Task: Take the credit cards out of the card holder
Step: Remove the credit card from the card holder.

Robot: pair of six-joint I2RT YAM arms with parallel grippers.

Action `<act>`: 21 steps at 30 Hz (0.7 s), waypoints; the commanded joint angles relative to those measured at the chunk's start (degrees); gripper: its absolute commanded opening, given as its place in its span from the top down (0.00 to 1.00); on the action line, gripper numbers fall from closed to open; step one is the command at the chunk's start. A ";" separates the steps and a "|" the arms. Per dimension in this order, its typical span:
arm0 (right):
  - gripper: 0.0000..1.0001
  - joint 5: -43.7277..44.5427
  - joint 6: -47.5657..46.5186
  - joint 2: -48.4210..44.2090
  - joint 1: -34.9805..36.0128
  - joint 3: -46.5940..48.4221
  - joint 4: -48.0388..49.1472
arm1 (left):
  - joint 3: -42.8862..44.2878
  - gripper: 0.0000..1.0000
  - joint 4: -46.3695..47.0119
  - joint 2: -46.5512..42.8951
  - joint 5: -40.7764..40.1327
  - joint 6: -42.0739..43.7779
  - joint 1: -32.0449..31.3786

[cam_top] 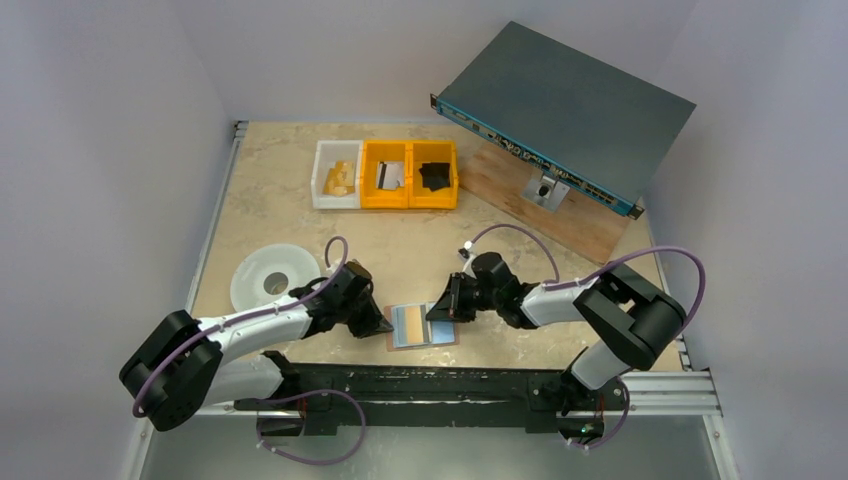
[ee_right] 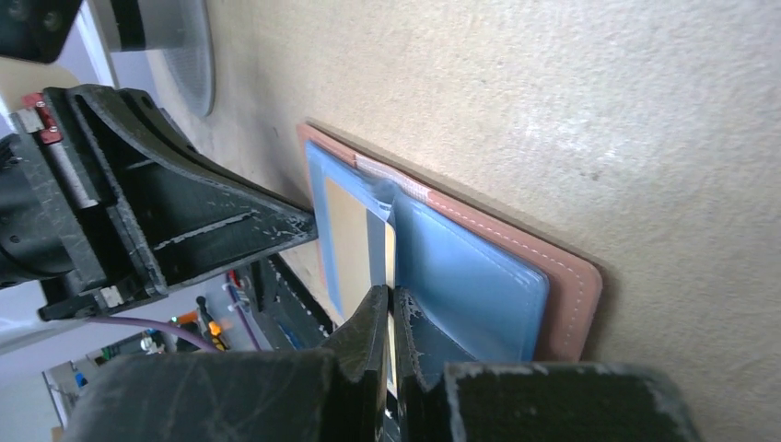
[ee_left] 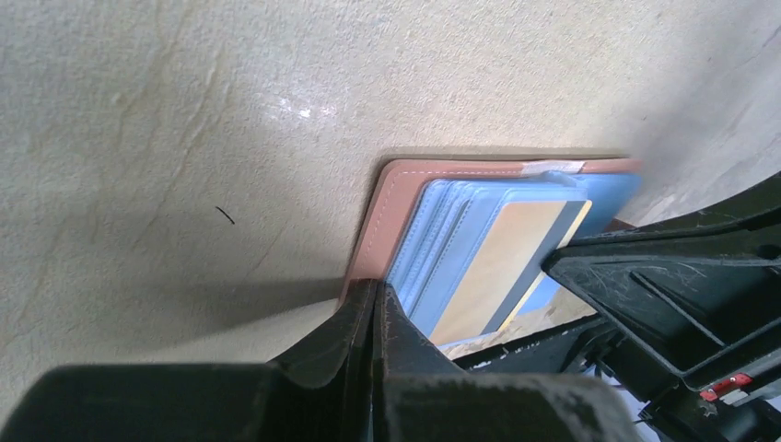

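Note:
The card holder [cam_top: 446, 332] lies open and flat near the table's front edge, pinkish-tan outside [ee_left: 396, 198] and pale blue inside [ee_right: 460, 267]. A yellowish-gold credit card [ee_left: 497, 267] with a dark stripe lies on its left half [ee_right: 348, 239]. My right gripper [cam_top: 437, 312] comes in from the right and is shut [ee_right: 391, 293] on that card's thin edge near the fold. My left gripper [cam_top: 383, 325] is shut, and its tips [ee_left: 376, 287] press on the holder's left border. Any other cards stay hidden in the blue pockets.
A white bin [cam_top: 335, 175] and two yellow bins [cam_top: 385, 175] [cam_top: 435, 175] stand at the back. A white round dish [cam_top: 270, 275] lies just behind the left arm. A grey rack unit [cam_top: 560, 100] rests on a wooden board [cam_top: 560, 215] at the back right.

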 commanded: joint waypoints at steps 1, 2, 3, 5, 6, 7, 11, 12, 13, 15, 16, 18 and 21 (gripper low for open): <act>1.00 -0.27 -3.27 -0.81 -0.90 1.23 -2.43 | -2.97 1.00 -7.78 1.55 -5.76 0.62 -0.11; 0.99 -0.60 -3.32 -0.59 -0.91 1.21 -2.31 | -2.98 1.00 -7.80 1.53 -5.81 0.69 -0.10; 0.95 -1.11 -3.41 -0.21 -0.95 1.27 -1.66 | -3.01 1.00 -7.73 1.57 -5.82 0.69 -0.07; 0.88 -2.05 -3.35 0.50 -0.98 1.20 -0.47 | -2.94 1.00 -7.51 1.61 -5.72 0.84 -0.06; 0.85 -2.50 -3.14 0.85 -0.92 1.07 0.40 | -2.97 1.00 -7.45 1.70 -5.61 0.78 -0.06; 0.83 -2.87 -2.86 1.12 -0.93 0.98 1.12 | -2.88 1.00 -7.33 1.71 -5.59 0.84 -0.01; 0.79 -4.12 -1.76 2.13 -0.97 0.38 4.06 | -2.77 1.00 -6.86 1.99 -5.36 0.97 -0.06; 0.78 -4.56 -1.37 2.37 -0.96 0.18 4.87 | -2.70 1.00 -6.76 2.08 -5.32 1.02 -0.08; 0.78 -4.86 -1.07 2.61 -0.87 0.04 5.50 | -2.68 1.00 -6.68 2.23 -5.32 1.09 -0.08; 0.78 -5.62 -0.46 3.07 -0.86 -0.22 7.02 | -2.47 1.00 -6.66 2.40 -5.29 1.22 -0.06; 0.78 -5.99 -0.09 3.24 -0.83 -0.35 7.77 | -2.42 1.00 -6.58 2.50 -5.24 1.28 -0.11; 0.78 -6.25 0.42 3.57 -0.70 -0.39 8.50 | -2.27 1.00 -6.45 2.83 -5.24 1.30 -0.06; 0.78 -6.20 0.54 3.90 -0.22 -0.02 8.60 | -2.16 1.00 -6.14 3.19 -5.14 1.33 -0.06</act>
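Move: In the right fingers already is the free, right-hand edge of the credit card; its middle lies about 3 cm to the left and 1 cm back, roughly 1 cm below that hand. The holder's right page is some 3 cm to the right and 2 cm back of the hand, about 2 cm below. From the left hand, whose shut fingertips sit on the holder's left edge about 1 cm below its hand point, the card's middle lies about 5 cm to the right, straight across. Letting go of the card's edge, the right hand first eases about half a centimetre right and down, opens its fingers a little, roughly a fifth of their range, then drifts about 1 cm back left towards the card, its open fingertips on either side of that edge. The left hand stays in place, shut fingertips still holding down the holder's left edge. ##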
